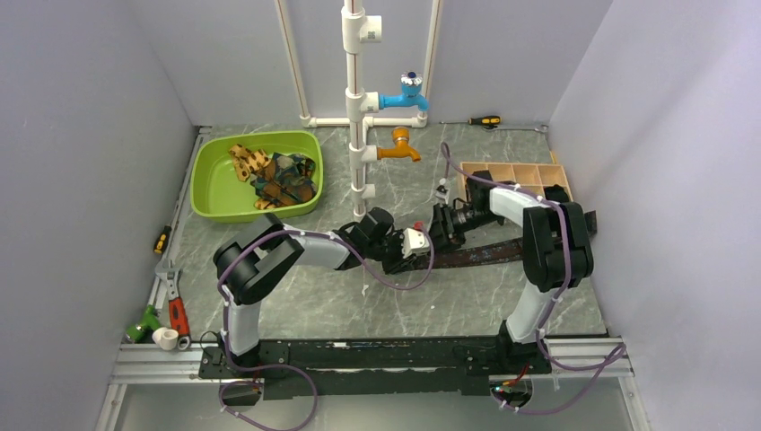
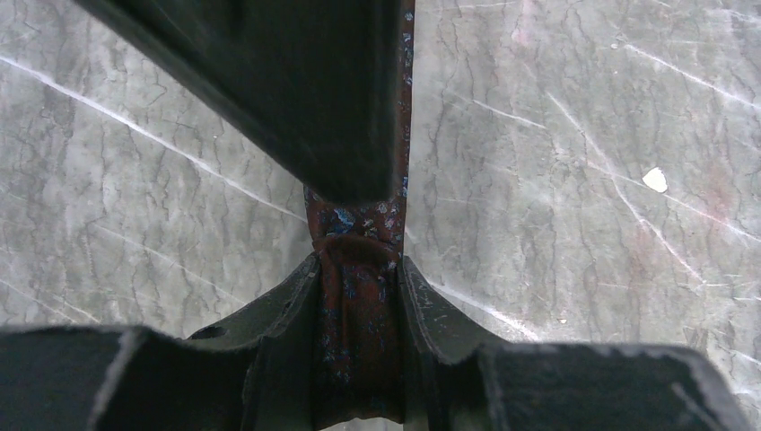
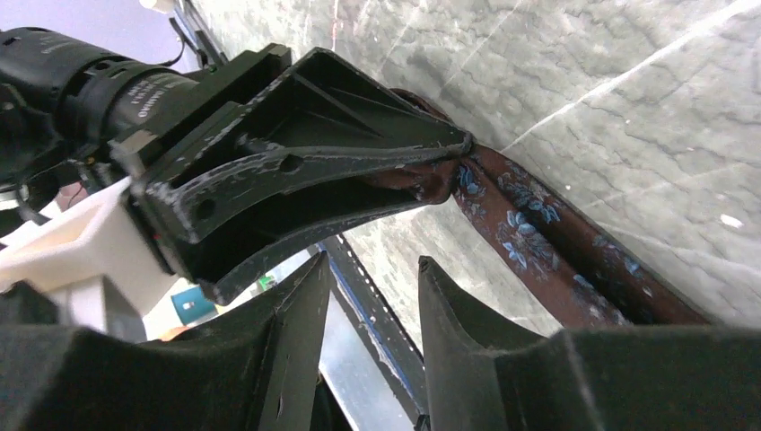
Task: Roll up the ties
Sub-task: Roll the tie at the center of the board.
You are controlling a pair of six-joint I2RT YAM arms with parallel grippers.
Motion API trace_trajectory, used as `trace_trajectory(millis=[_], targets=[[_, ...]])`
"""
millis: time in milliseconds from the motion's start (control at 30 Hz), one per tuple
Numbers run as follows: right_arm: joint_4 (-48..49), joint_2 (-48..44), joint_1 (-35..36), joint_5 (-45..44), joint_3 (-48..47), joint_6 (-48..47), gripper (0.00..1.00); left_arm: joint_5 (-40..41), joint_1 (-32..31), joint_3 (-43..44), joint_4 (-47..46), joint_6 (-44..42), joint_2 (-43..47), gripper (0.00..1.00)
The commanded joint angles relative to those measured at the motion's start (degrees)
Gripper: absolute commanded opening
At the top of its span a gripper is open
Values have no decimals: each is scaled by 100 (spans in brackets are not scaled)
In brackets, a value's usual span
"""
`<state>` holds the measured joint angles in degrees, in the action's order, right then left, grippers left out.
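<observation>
A dark brown tie with small blue speckles lies stretched along the marble table toward the right. My left gripper is shut on the folded near end of this tie, and the fabric fills the gap between its fingers. In the right wrist view the left gripper pinches the tie's end, and the tie runs off to the lower right. My right gripper hovers just beside it, open, with nothing between its fingers. From above, the two grippers nearly meet at mid-table.
A green basin at the back left holds several more ties. A white pipe stand with two taps rises behind the grippers. A wooden compartment box sits at the back right. Hand tools lie along the left edge.
</observation>
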<state>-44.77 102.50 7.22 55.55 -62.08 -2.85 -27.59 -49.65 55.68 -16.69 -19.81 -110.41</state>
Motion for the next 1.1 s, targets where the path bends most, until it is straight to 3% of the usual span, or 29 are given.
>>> trace_trajectory(millis=[0,433,600,667,733,767,933,1067], targets=[[1035,100,243,107,291,756,44,371,151,-470,1656,-22,-361,29],[1409,884,734,-231,146,800,40,234,211,-371,1656,141,-400,29],[1494,946,755,-456,191,809,28,140,234,-397,1622,138,-387,29],[1480,973,753,-487,152,798,18,108,230,-405,1606,113,-376,30],[1465,992,757,-582,171,805,2,78,242,-398,1602,128,-363,36],[1411,1015,757,-673,172,761,0,41,274,-448,1510,151,-317,46],[1233,1151,711,-1162,224,543,0,-527,699,-1270,98,449,268,71],[1152,1313,652,-1318,181,507,0,-665,831,-1851,-1159,516,592,74]])
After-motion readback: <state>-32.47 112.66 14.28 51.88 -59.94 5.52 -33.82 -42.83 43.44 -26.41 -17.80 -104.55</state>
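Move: My right hand, empty and half open, goes for the tie strip just beside its rolled end: about 3 cm left, 1 cm back and 7 cm below it. From that hand, the tie's far end lies some 40 cm right and 5 cm ahead, and the wooden box about 20 cm right and 15 cm ahead. My left fingers still hold the roll, with that strip spot about 3 cm to their right, while the white pipe's foot is roughly 11 cm ahead and 12 cm left. I bring my right hand down about 6 cm and some 3 cm left to the tie strip, beside the roll my left fingers are still holding, then shut the right fingers and pinch the strip. Only then do I spread my left fingers, let go of the roll and draw my left hand about 5 cm left, away from it. ##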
